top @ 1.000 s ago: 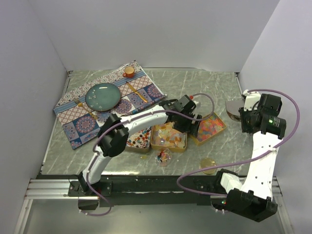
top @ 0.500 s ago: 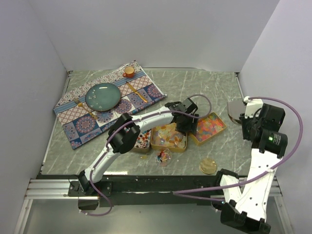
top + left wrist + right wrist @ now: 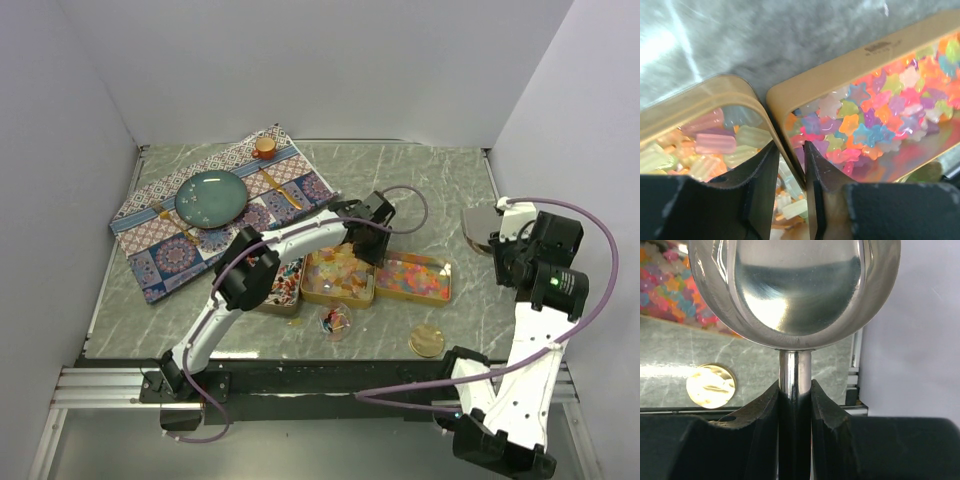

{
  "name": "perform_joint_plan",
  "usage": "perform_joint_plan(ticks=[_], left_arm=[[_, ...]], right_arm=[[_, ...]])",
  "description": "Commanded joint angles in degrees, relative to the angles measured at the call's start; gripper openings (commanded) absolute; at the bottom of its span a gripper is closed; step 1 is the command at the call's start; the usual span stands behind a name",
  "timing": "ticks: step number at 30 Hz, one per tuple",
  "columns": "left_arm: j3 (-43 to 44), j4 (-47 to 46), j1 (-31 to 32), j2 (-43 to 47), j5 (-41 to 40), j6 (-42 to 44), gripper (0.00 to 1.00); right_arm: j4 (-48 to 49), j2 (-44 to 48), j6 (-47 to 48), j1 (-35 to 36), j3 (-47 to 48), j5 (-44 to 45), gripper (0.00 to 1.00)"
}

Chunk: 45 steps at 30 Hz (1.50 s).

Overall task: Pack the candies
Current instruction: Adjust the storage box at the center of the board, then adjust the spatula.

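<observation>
Three gold tins hold the candies: red-white-black ones [image 3: 284,285], pale yellow-orange squares [image 3: 340,272] and bright pink-orange-yellow pieces [image 3: 415,277]. My left gripper [image 3: 366,248] reaches down where the middle and right tins meet. In the left wrist view the left gripper [image 3: 790,146] pinches the adjoining tin walls [image 3: 781,131]. One finger is among the pale squares [image 3: 710,144], the other among the bright star pieces [image 3: 875,127]. My right gripper [image 3: 795,390] is shut on the handle of a steel scoop [image 3: 795,285], held empty in the air at the right as the scoop [image 3: 479,228] shows from above.
A small clear cup of mixed candies [image 3: 335,321] and a round gold disc [image 3: 427,341] lie near the front edge. A patterned cloth [image 3: 160,255] with a teal plate [image 3: 211,195] and a small orange cup [image 3: 265,147] lies at the back left.
The right tin has swung from a slant to lie straight against the middle tin. My left gripper's jaws have narrowed onto the walls and shifted left. The right arm moved slightly.
</observation>
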<state>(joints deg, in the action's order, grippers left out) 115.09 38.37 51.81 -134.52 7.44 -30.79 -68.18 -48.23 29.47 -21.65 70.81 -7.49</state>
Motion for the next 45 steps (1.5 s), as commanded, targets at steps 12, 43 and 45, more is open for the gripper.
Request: perform_joint_plan(ticks=[12,43,45], left_arm=[[4.3,-2.0,-10.1,7.1,10.4,10.5,0.79],[-0.3,-50.9,-27.1,1.2,62.6,-22.6,0.97],[-2.1,-56.5,-27.3,1.1,63.9,-26.8,0.97]], right_arm=[[-1.2,-0.7,37.6,1.2,-2.9,-17.3,0.00],[14.7,-36.6,19.7,34.2,23.4,-11.7,0.00],[13.7,-37.4,19.6,35.2,24.6,-12.1,0.00]])
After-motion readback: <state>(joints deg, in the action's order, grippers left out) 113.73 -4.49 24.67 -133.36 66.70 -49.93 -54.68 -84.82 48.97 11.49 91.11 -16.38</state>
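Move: The left hand already pinches the touching walls of two storage boxes: the middle box's centre lies about 9 cm to its left and 3 cm back, the right box's 9 cm to its right and 4 cm back. The lollipop box is some 22 cm left, 5 cm back. From the pan-holding right hand, the middle box lies roughly 35 cm left and 9 cm ahead, the right box 18 cm left and 8 cm ahead, both over 20 cm below. Left slides the pinched rims about 5 cm forward, opens, rises; right swings the pan some 25 cm forward-left. ##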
